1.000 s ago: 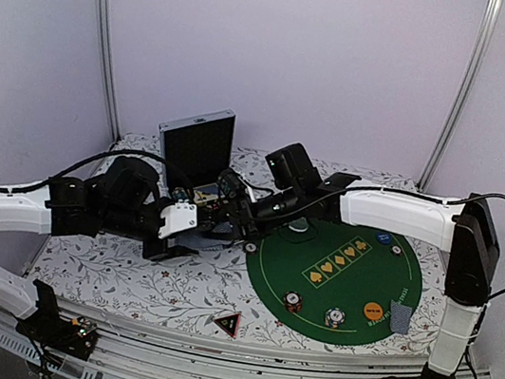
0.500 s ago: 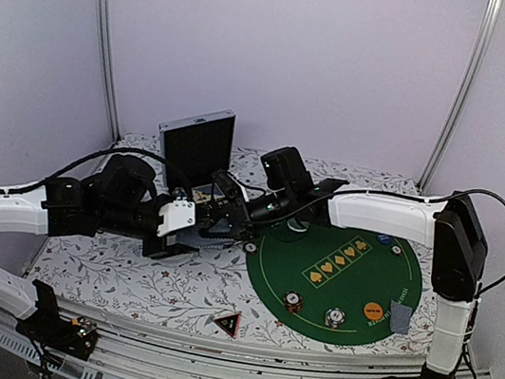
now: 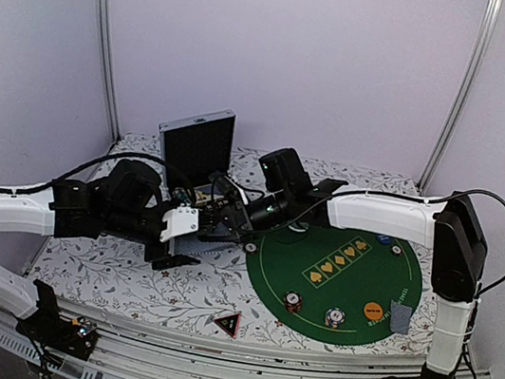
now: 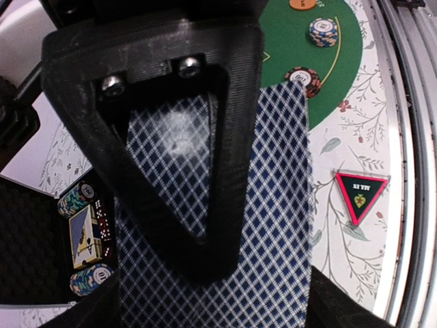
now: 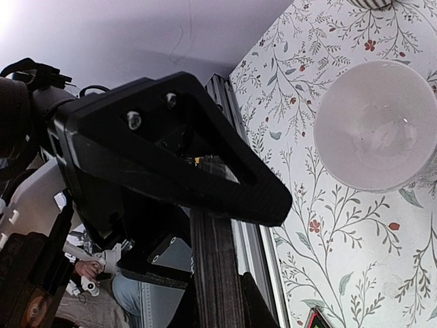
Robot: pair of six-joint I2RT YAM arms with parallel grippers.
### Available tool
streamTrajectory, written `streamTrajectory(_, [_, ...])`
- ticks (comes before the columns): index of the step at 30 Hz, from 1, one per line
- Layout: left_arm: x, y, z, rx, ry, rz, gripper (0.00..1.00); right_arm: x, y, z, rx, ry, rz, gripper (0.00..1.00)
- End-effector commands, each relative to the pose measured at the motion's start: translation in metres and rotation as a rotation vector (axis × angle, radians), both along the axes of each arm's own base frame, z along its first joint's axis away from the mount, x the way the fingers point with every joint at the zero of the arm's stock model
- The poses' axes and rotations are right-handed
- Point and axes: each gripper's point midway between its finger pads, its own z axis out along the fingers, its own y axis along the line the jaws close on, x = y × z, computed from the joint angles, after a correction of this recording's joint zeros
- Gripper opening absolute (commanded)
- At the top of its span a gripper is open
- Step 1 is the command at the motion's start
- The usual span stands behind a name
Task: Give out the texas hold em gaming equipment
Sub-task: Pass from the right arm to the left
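Observation:
A stack of blue-diamond-backed playing cards [image 4: 280, 205] lies between the jaws of my left gripper [image 4: 218, 294], which stand wide open around it. My right gripper [image 5: 256, 246] reaches in from the right and is shut on the same stack, seen edge-on [image 5: 215, 273]. Both grippers, left [image 3: 189, 237] and right [image 3: 214, 222], meet left of the green mat [image 3: 345, 272]. On the mat lie two striped chips [image 3: 292, 301] [image 3: 335, 316], an orange disc [image 3: 373, 311], a blue disc [image 3: 383, 238], a white disc [image 3: 398, 250] and a card [image 3: 400, 316]. The black red-edged triangle [image 3: 227, 322] lies near the front edge.
An open black case [image 3: 197, 147] stands at the back left; its tray [image 4: 89, 232] holds chips, dice and a card. A white bowl [image 5: 375, 126] sits left of the mat, by the left arm. Floral cloth covers the table, and metal rails run along its front edge.
The right gripper moved left to the cards and shut on them. The left jaws then spread wider around the stack. Both arms shifted only slightly.

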Motion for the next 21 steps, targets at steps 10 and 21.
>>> streamTrajectory(10, [-0.001,-0.003,0.012,-0.048,0.0,-0.012,0.65,-0.002,0.002,0.022,0.029,-0.078,-0.002,0.17])
streamTrajectory(21, [-0.004,-0.005,0.013,-0.053,0.01,-0.028,0.59,0.012,-0.006,0.029,0.007,-0.135,-0.073,0.53])
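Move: The blue-backed card deck is upright in the right hand's shut fingers, its middle within about 2 cm of that hand point. It already stands between the left hand's open fingers, some 2 cm to the right of that hand point and 1 cm ahead. From the left hand, the white bowl is about 7 cm ahead, 9 cm left and 14 cm below; the all-in triangle is roughly 12 cm back, 7 cm right and 16 cm below. The deck is handed over in mid-air: the left fingers close in from wide and pinch it by its opposite edges, that hand staying within about half a centimetre of its place. Once they have mostly closed, the right fingers open to about half and come free of the deck's two faces, the right hand also almost in place, tilting only some 5 degrees. ##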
